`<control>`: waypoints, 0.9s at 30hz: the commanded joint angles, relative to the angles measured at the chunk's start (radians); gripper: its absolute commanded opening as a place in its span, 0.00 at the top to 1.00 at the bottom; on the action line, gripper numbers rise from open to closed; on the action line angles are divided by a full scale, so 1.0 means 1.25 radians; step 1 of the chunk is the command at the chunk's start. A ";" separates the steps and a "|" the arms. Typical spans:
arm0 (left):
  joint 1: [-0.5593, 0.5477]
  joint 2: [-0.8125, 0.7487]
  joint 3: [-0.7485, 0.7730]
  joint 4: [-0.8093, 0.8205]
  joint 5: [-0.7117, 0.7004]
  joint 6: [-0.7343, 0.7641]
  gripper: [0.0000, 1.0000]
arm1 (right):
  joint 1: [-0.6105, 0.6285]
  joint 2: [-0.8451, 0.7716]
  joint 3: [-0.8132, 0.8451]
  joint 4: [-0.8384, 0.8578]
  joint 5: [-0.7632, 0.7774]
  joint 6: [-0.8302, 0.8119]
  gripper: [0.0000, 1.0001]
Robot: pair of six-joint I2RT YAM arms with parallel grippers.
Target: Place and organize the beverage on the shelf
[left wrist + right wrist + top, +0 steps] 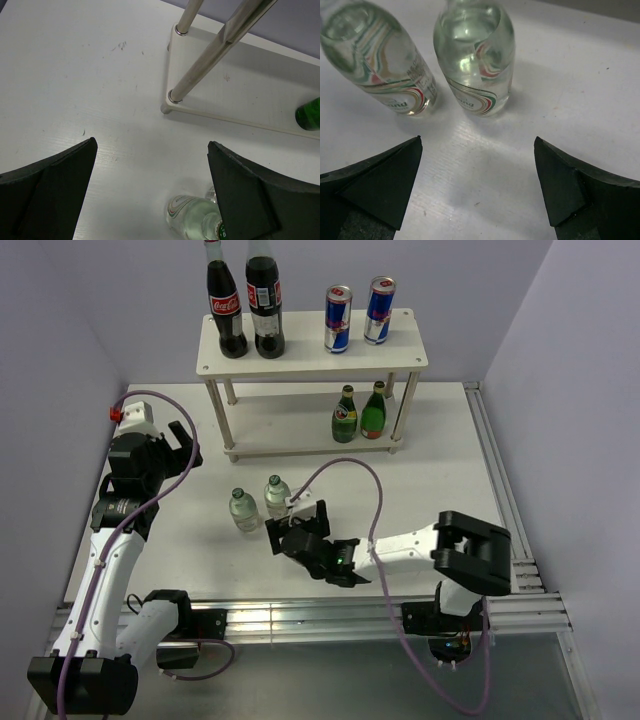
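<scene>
The cream shelf (300, 362) stands at the back. Two blue-and-silver cans (338, 319) (379, 310) are on its top board, and two green bottles (345, 415) (373, 411) on its lower board. On the table in front stand two clear bottles (243, 510) (276, 496). My right gripper (297, 525) is open just in front of them, and both bottles (475, 55) (380, 65) show upright beyond its empty jaws (477, 140). My left gripper (183, 448) hangs open and empty at the left, with a clear bottle (192, 217) by its right finger and the shelf's lower board (240, 95) ahead.
Two tall cola bottles (226, 300) (264, 295) stand on the left of the top board. A green bottle (309, 114) shows at the right edge of the left wrist view. Aluminium rails (500, 480) run along the table's right and near edges.
</scene>
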 commanded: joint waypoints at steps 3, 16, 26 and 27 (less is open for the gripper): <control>0.002 -0.009 0.009 0.017 0.011 0.014 0.01 | -0.033 0.090 0.056 0.135 0.002 -0.033 0.00; 0.002 -0.005 0.009 0.017 0.019 0.016 0.01 | -0.139 0.239 0.152 0.238 -0.051 -0.067 0.00; 0.000 -0.020 0.006 0.028 0.038 0.006 0.01 | -0.184 0.299 0.172 0.288 -0.074 -0.076 0.34; -0.004 -0.021 0.009 0.028 0.038 0.002 0.01 | -0.187 0.301 0.168 0.294 -0.074 -0.076 0.40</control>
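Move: Ahead of the open right hand, about 10 cm forward, 3 cm to its left and a few centimetres lower, stands the right-hand soda water bottle. The other soda bottle is roughly 7 cm ahead and 11 cm left. On the lower shelf, the nearer green bottle is some 28 cm ahead and 15 cm right, the outer one about 29 cm ahead and 23 cm right. From the left hand, the target bottle is about level forward, 20 cm right and 19 cm below. Dipping about 3 cm first, the open right hand then runs forward some 10 cm in all, easing about 3 cm left and turning about 5 degrees clockwise, to bring its fingers around the right-hand soda bottle. As it slows, the fingers close by roughly a third and pinch the bottle from both sides, the grip effort rising at the end. ##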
